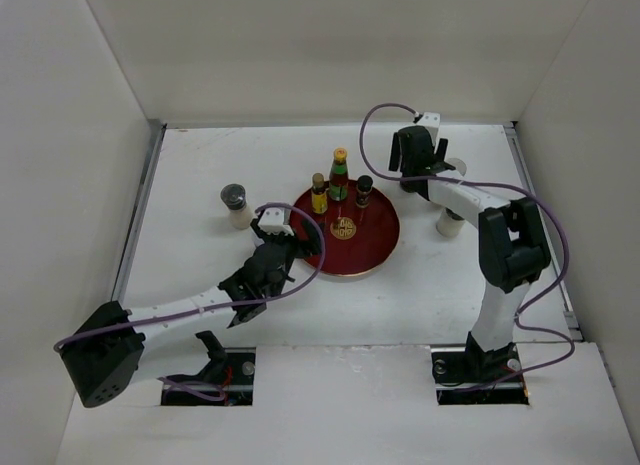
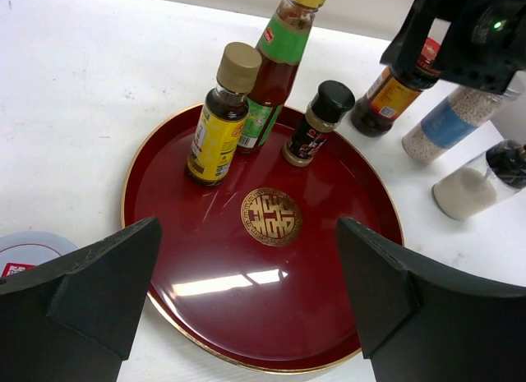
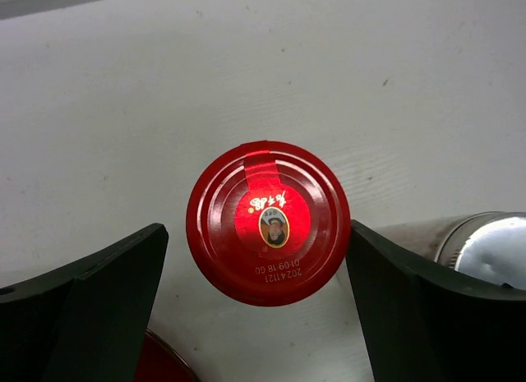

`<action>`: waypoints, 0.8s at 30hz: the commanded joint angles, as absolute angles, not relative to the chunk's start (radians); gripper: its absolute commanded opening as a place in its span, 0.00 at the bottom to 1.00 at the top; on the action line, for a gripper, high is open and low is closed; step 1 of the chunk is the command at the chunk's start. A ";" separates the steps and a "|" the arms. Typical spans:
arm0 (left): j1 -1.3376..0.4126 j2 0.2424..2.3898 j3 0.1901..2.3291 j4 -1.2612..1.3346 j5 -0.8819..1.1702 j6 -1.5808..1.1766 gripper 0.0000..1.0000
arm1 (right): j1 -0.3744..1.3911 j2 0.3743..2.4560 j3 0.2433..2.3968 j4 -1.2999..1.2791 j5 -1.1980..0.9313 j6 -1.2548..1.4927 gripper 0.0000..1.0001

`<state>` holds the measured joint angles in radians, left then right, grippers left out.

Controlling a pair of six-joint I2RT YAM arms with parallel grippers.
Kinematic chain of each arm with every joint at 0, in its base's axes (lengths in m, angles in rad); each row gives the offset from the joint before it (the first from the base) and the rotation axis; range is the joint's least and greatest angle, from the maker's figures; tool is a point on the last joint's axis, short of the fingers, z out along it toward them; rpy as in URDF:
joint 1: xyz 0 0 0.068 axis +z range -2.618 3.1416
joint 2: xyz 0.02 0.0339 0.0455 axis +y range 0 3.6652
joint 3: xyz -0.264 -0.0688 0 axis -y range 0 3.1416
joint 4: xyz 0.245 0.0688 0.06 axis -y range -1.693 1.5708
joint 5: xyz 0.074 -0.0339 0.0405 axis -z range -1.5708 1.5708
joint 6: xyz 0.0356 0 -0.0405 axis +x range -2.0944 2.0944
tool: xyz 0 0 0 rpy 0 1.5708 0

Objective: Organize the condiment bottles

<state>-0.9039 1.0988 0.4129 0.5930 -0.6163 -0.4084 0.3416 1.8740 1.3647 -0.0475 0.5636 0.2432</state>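
Note:
A round red tray (image 1: 375, 247) holds the green-necked yellow-capped bottle (image 1: 339, 175), the dark yellow-capped bottle (image 1: 319, 193) and the black-capped jar (image 1: 364, 191). My right gripper (image 3: 256, 230) is open, with one jaw on each side of the red-lidded jar (image 3: 267, 222), just right of the tray. A grey-lidded jar (image 3: 485, 242) of pale grains stands beside it. The squat dark-lidded jar (image 1: 450, 222) stands nearer, on the table. My left gripper (image 2: 246, 226) is open and empty over the tray's near left edge (image 2: 205, 345).
Another jar (image 1: 236, 205) with a greyish lid stands on the table left of the tray; another container's pale lid shows in the left wrist view (image 2: 25, 246). White walls enclose the table on three sides. Purple cables loop over both arms.

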 commanded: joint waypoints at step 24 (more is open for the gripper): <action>-0.871 1.016 0.474 0.470 -0.653 -0.423 0.87 | 0.576 1.322 1.022 0.072 0.586 0.307 0.49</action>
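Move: The red-lidded jar stands upright between the right hand's open fingers, level with them and its middle about 3 cm below. The tray's centre, where it is to go, lies some 12 cm back and 17 cm left; the black-capped spice jar on it is 5 cm back, 12 cm left. The blue-label bottle stands 4 cm back and 8 cm right, the salt bottle 13 cm back, 10 cm right. From the left hand the red-lidded jar lies about 21 cm ahead, 28 cm right. The right hand settles about 1 cm lower and shuts its fingers on the red-lidded jar, pinching it from both sides, then keeps that hold and draws it back some 11 cm while lifting it about 10 cm. On the way it swings increasingly left towards the tray, about 4 cm, the fingertips tilting up and the wrist turning counter-clockwise by roughly 10 degrees each. ##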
